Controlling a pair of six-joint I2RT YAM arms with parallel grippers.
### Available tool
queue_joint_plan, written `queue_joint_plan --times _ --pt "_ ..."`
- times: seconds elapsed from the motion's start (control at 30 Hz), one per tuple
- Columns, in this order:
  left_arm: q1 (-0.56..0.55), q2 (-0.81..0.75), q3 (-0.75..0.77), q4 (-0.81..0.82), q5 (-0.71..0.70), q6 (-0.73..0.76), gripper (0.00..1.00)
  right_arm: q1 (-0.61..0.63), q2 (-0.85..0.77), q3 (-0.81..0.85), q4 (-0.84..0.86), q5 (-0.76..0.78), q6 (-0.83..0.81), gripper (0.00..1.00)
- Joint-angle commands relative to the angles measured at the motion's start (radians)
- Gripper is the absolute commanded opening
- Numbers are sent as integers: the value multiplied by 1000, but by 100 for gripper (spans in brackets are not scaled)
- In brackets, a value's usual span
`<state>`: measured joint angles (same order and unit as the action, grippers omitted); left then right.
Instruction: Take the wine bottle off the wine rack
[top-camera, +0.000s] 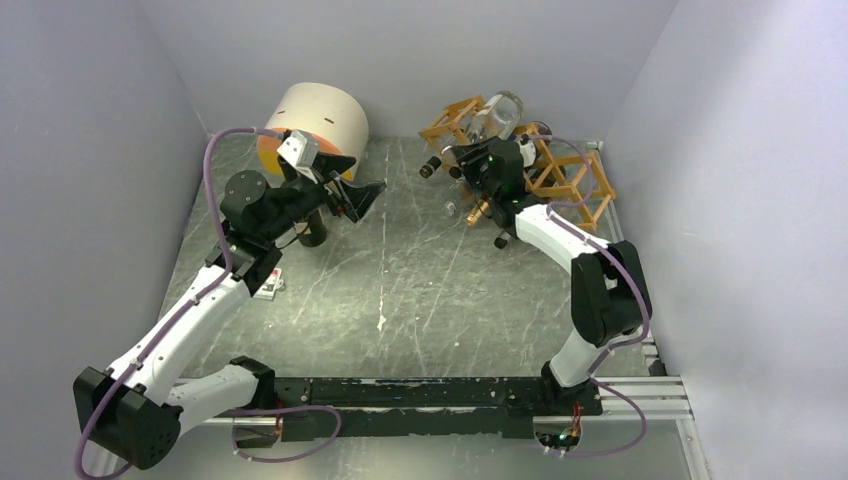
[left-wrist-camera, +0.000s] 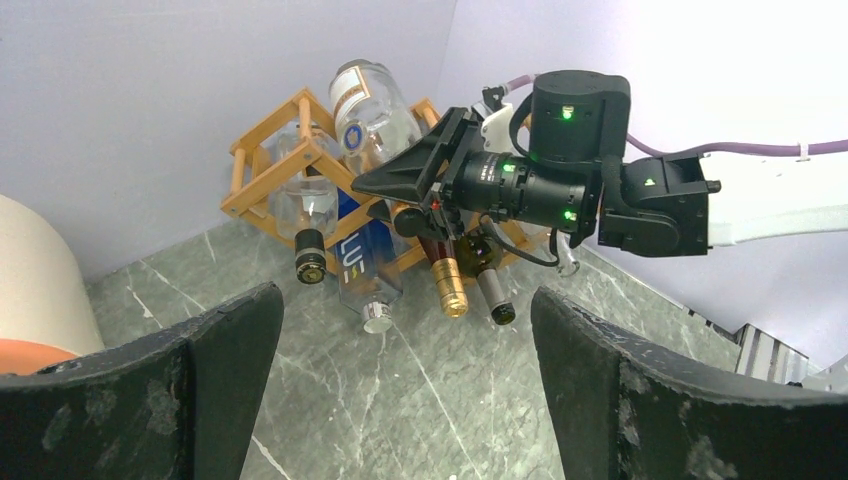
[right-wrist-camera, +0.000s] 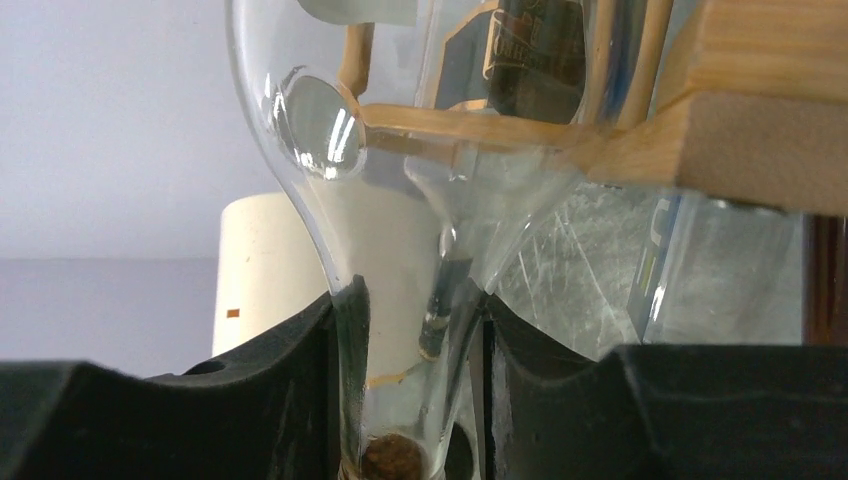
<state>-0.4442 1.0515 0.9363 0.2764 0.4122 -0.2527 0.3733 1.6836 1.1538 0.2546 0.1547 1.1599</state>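
Note:
The wine rack (top-camera: 575, 185) (left-wrist-camera: 265, 175), an orange-tan stick lattice, stands at the back right with several bottles in it. A clear glass wine bottle (top-camera: 497, 115) (left-wrist-camera: 385, 115) lies tilted on top, its corked neck pointing down toward the arms. My right gripper (right-wrist-camera: 410, 400) (top-camera: 478, 165) is at the rack's front, and both black fingers press the sides of that bottle's neck (right-wrist-camera: 400, 300). A rack beam (right-wrist-camera: 740, 140) sits just above it. My left gripper (left-wrist-camera: 405, 400) (top-camera: 365, 195) hovers wide open over the table's middle-left, facing the rack with nothing between its fingers.
A cream and orange cylinder (top-camera: 315, 120) (left-wrist-camera: 30, 300) stands at the back left. Other bottle necks poke out of the rack: gold-foiled (left-wrist-camera: 450, 290), dark (left-wrist-camera: 495, 300), blue-labelled clear (left-wrist-camera: 365, 280). A small flat item (top-camera: 268, 285) lies by the left arm. Walls enclose three sides.

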Motion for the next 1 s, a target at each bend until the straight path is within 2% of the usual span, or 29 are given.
queue_joint_plan --times 0.0,0.07,0.53,0.97 --pt "-7 2 21 35 11 -2 97 4 -98 -47 138 -25 -10 6" --pt "-7 5 20 37 16 -4 97 4 -120 -62 158 -36 -8 0" --pt "-6 26 19 40 25 -10 95 -12 -215 -220 376 -143 64 0" --pt "-7 34 22 34 24 -2 96 -56 -265 -287 502 -220 188 0"
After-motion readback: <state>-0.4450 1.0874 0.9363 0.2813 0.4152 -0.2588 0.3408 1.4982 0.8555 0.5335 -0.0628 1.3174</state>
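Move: The right hand has the clear bottle by its neck, the body rising some 8 cm ahead and 7 cm right, 5 cm higher. The waiting left gripper is about 17 cm left, 18 cm back and 14 cm up. The rack's middle is level ahead, 13 cm right and 12 cm below; the blue bottle is 4 cm right, 1 cm back, 15 cm below. From the left hand, the clear bottle is about 26 cm ahead, 24 cm right, 10 cm lower. Back towards the base by roughly 6 cm, rising a little, the right hand draws the clear bottle away from the rack, quick at first and then slower. Its fingers keep their pinch on the neck while the wrist rolls its left side up by some 15 degrees and swings a little counter-clockwise. ##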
